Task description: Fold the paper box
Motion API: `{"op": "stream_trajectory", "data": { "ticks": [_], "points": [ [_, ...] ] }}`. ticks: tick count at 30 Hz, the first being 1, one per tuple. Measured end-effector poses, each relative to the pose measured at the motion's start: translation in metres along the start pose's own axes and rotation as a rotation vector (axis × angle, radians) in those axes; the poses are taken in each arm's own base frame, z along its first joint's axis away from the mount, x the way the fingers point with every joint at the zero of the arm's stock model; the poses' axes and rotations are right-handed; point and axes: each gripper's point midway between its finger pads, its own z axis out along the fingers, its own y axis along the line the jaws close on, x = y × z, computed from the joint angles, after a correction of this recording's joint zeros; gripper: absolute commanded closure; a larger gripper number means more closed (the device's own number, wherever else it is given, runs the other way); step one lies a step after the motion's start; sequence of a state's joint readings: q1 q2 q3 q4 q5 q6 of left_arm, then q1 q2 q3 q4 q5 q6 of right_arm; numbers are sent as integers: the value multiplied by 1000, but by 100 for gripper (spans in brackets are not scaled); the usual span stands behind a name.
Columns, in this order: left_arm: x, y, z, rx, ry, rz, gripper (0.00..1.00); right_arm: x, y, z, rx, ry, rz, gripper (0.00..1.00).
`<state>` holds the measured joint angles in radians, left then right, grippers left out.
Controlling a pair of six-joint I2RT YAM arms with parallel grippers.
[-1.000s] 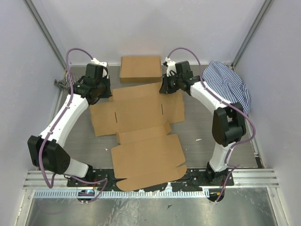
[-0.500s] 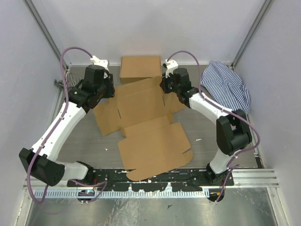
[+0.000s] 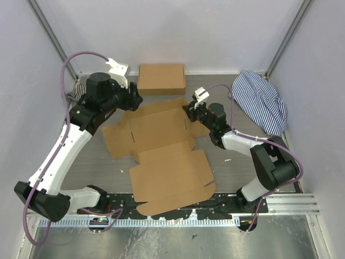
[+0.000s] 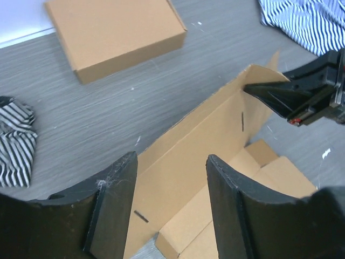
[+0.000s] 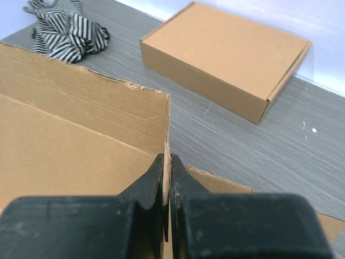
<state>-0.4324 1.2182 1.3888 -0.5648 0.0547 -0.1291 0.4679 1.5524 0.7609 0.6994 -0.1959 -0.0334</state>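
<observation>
The paper box (image 3: pixel 161 148) is a flat brown die-cut sheet lying mid-table, its flaps spread out. Its far panel (image 4: pixel 215 124) is tilted up at the right end. My right gripper (image 5: pixel 167 162) is shut on that panel's right edge, the cardboard pinched between its fingertips; the top view has it at the sheet's far right corner (image 3: pixel 190 110). My left gripper (image 4: pixel 171 181) hangs open over the panel's left part with only cardboard showing below the gap. From above it sits at the sheet's far left (image 3: pixel 135 100).
A neat closed brown box (image 3: pixel 161 79) lies by the back wall, just beyond the sheet. A blue-striped cloth (image 3: pixel 260 100) is heaped at the back right. A black-and-white striped cloth (image 4: pixel 15 137) lies at the far left. Walls close in on three sides.
My left gripper has opened, let go of the sheet's far left corner and lifted. The right gripper, still pinching the panel's edge, has barely moved.
</observation>
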Motion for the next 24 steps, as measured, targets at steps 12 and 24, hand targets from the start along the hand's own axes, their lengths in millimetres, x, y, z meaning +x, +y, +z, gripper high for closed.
{"op": "stream_trajectory", "data": {
  "ticks": [12, 24],
  "points": [
    [52, -31, 32, 203, 116, 226, 41, -30, 25, -12, -131, -109, -51, 96],
    [67, -17, 49, 107, 132, 297, 39, -32, 32, -19, -169, -96, -70, 96]
  ]
}}
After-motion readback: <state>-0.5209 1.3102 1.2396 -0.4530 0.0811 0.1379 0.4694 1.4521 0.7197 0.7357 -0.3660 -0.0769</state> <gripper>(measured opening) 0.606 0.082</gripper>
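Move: Below and slightly ahead of the open left hand lies the left part of the raised cardboard panel's top edge, about 3 cm forward, 5 cm right and 12 cm down. The panel's right end, already pinched by the right fingers, is roughly 19 cm right of the left hand, 7 cm ahead and 13 cm lower. The closed box lies some 18 cm ahead, 8 cm right and 29 cm down from the left hand. From the right hand, that left part of the edge is about 14 cm left, 4 cm back and 3 cm up. Sinking about 8 cm while swinging some 3 cm right, the left hand comes down towards the panel's top edge with its fingers staying open, turning clockwise and rolling its left side up, each by roughly 15 degrees. Still pinching the panel's right end, the right hand lifts it about 3 cm, draws it back as far, and turns slightly counter-clockwise. ##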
